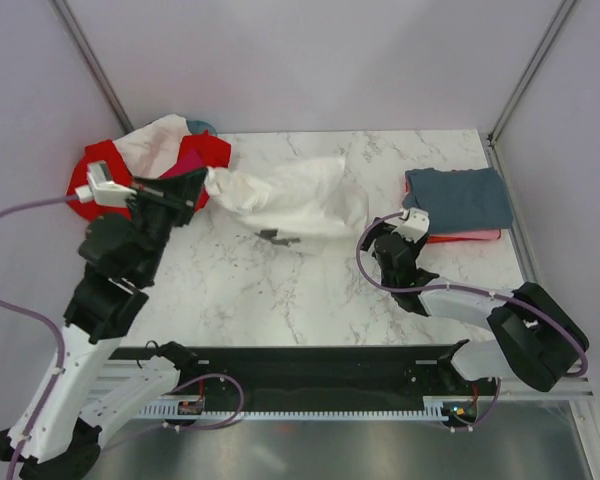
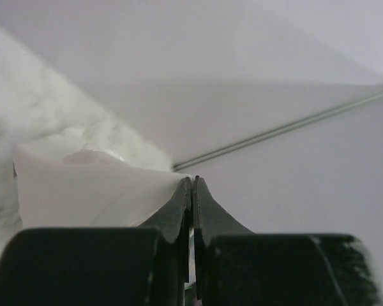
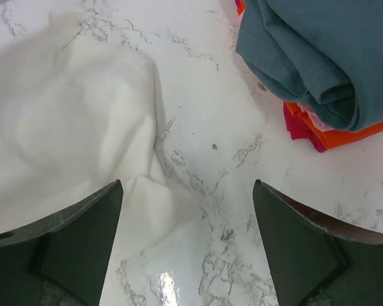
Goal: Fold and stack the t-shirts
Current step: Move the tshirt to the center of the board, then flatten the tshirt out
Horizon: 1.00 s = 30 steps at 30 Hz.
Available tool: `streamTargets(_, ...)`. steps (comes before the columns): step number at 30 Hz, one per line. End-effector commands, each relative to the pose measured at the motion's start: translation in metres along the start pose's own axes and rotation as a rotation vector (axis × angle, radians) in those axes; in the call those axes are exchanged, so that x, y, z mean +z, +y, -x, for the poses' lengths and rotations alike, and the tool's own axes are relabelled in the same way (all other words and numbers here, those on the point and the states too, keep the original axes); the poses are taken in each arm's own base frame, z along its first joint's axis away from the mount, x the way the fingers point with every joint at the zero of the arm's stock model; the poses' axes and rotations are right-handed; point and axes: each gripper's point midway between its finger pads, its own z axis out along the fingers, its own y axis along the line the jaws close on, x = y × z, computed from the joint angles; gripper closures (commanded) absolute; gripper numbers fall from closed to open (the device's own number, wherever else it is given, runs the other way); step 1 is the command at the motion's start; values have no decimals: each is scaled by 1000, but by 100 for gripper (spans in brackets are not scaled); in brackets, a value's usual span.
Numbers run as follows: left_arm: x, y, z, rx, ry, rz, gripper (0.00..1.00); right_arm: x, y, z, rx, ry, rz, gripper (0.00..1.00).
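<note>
A white t-shirt (image 1: 290, 195) lies crumpled across the middle of the marble table, with one end pulled up to the left. My left gripper (image 1: 196, 190) is shut on that raised edge. In the left wrist view the white fabric (image 2: 83, 191) runs right up to the closed tips of the left gripper (image 2: 192, 182). My right gripper (image 1: 382, 238) hovers low by the shirt's right end, open and empty. Below the right gripper (image 3: 186, 185) is bare marble, with the white shirt (image 3: 64, 115) to its left. A folded slate t-shirt (image 1: 460, 195) tops a coral one (image 1: 470, 237) at the right.
A heap of red (image 1: 88, 170), magenta (image 1: 185, 162) and white (image 1: 155, 140) shirts sits at the back left with a teal shirt in it. A small dark scrap (image 1: 277, 237) lies at the white shirt's near edge. The folded stack (image 3: 319, 57) lies close to the right of my right gripper.
</note>
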Motion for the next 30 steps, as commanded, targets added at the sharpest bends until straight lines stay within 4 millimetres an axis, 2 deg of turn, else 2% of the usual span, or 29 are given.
streamTargets(1, -9, 117, -28, 76, -31, 270, 98, -3, 1, 9, 51, -26, 9, 9)
streamTargets(2, -17, 153, -44, 105, -2, 337, 97, -3, 1, 11, 53, -30, 9, 9)
streamTargets(3, -28, 172, -47, 126, 5, 383, 95, -3, 0, 10, 51, -30, 5, 9)
streamTargets(4, -41, 182, -45, 133, 0, 399, 92, -3, 0, 10, 51, -29, 5, 9)
streamTargets(5, -50, 203, -51, 151, 10, 447, 82, -3, 1, 11, 52, -30, 7, 9)
streamTargets(6, -58, 214, -47, 167, -10, 480, 74, -3, 1, 11, 47, -28, 10, 9)
streamTargets(7, -71, 225, -44, 181, -16, 512, 62, -3, 2, 10, 46, -25, 13, 9)
streamTargets(8, -76, 232, -43, 205, -19, 533, 40, -2, 2, 8, 39, -19, 13, 9)
streamTargets(10, -82, 242, -38, 277, -15, 586, 19, 0, 6, 8, 27, -12, 21, 9)
streamTargets(11, -82, 238, -34, 317, -5, 594, 16, 1, 10, 2, 12, 7, 38, 9)
streamTargets(13, -77, 239, -39, 372, 48, 625, 16, 5, 19, 1, -18, 27, 58, 11)
streamTargets(14, -68, 241, -46, 431, 100, 653, 15, 8, 21, -7, -37, 54, 62, 13)
streamTargets(15, -64, 242, -55, 451, 154, 656, 14, 11, 26, -4, -41, 54, 64, 16)
streamTargets(18, -48, 249, -84, 516, 317, 675, 13, 14, 28, -12, -70, 91, 56, 27)
streamTargets(20, -40, 250, -96, 550, 386, 672, 13, 15, 29, -15, -75, 104, 61, 33)
streamTargets(21, -33, 256, -110, 561, 448, 675, 13, 15, 30, -16, -72, 111, 70, 37)
streamTargets(23, -23, 253, -119, 587, 497, 643, 13, 17, 29, -17, -59, 113, 68, 38)
streamTargets(25, -13, 255, -137, 585, 566, 615, 13, 19, 26, -17, -42, 120, 67, 38)
streamTargets(27, -1, 244, -152, 575, 615, 544, 13, 18, 24, -18, -15, 126, 78, 39)
streamTargets(28, 2, 249, -163, 584, 649, 544, 13, 19, 24, -15, 11, 124, 96, 40)
streamTargets(30, 10, 250, -170, 595, 666, 529, 13, 16, 21, -13, 41, 118, 112, 40)
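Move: The white t-shirt is still pinched high in the left fingers, its body sweeping out to the right; the board's centre, where it goes, lies about 10 cm ahead, 15 cm right and 48 cm below. The basket of shirts is some 22 cm ahead, 21 cm left and 42 cm below; the folded stack roughly 20 cm ahead, 56 cm right and 43 cm below. From the right hand, the board's centre is about 22 cm left, 1 cm ahead and 10 cm below. The white t-shirt is swung down towards the board as the left hand drops fast, some 32 cm in all, opening wide on the way and letting go; that hand veers left, then back right, tipping its fingers from near level to about 45 degrees down. Late on, the right hand eases about 2 cm each left, down and slightly forward by the shirt's right edge, partly closing; contact there can't be seen. ##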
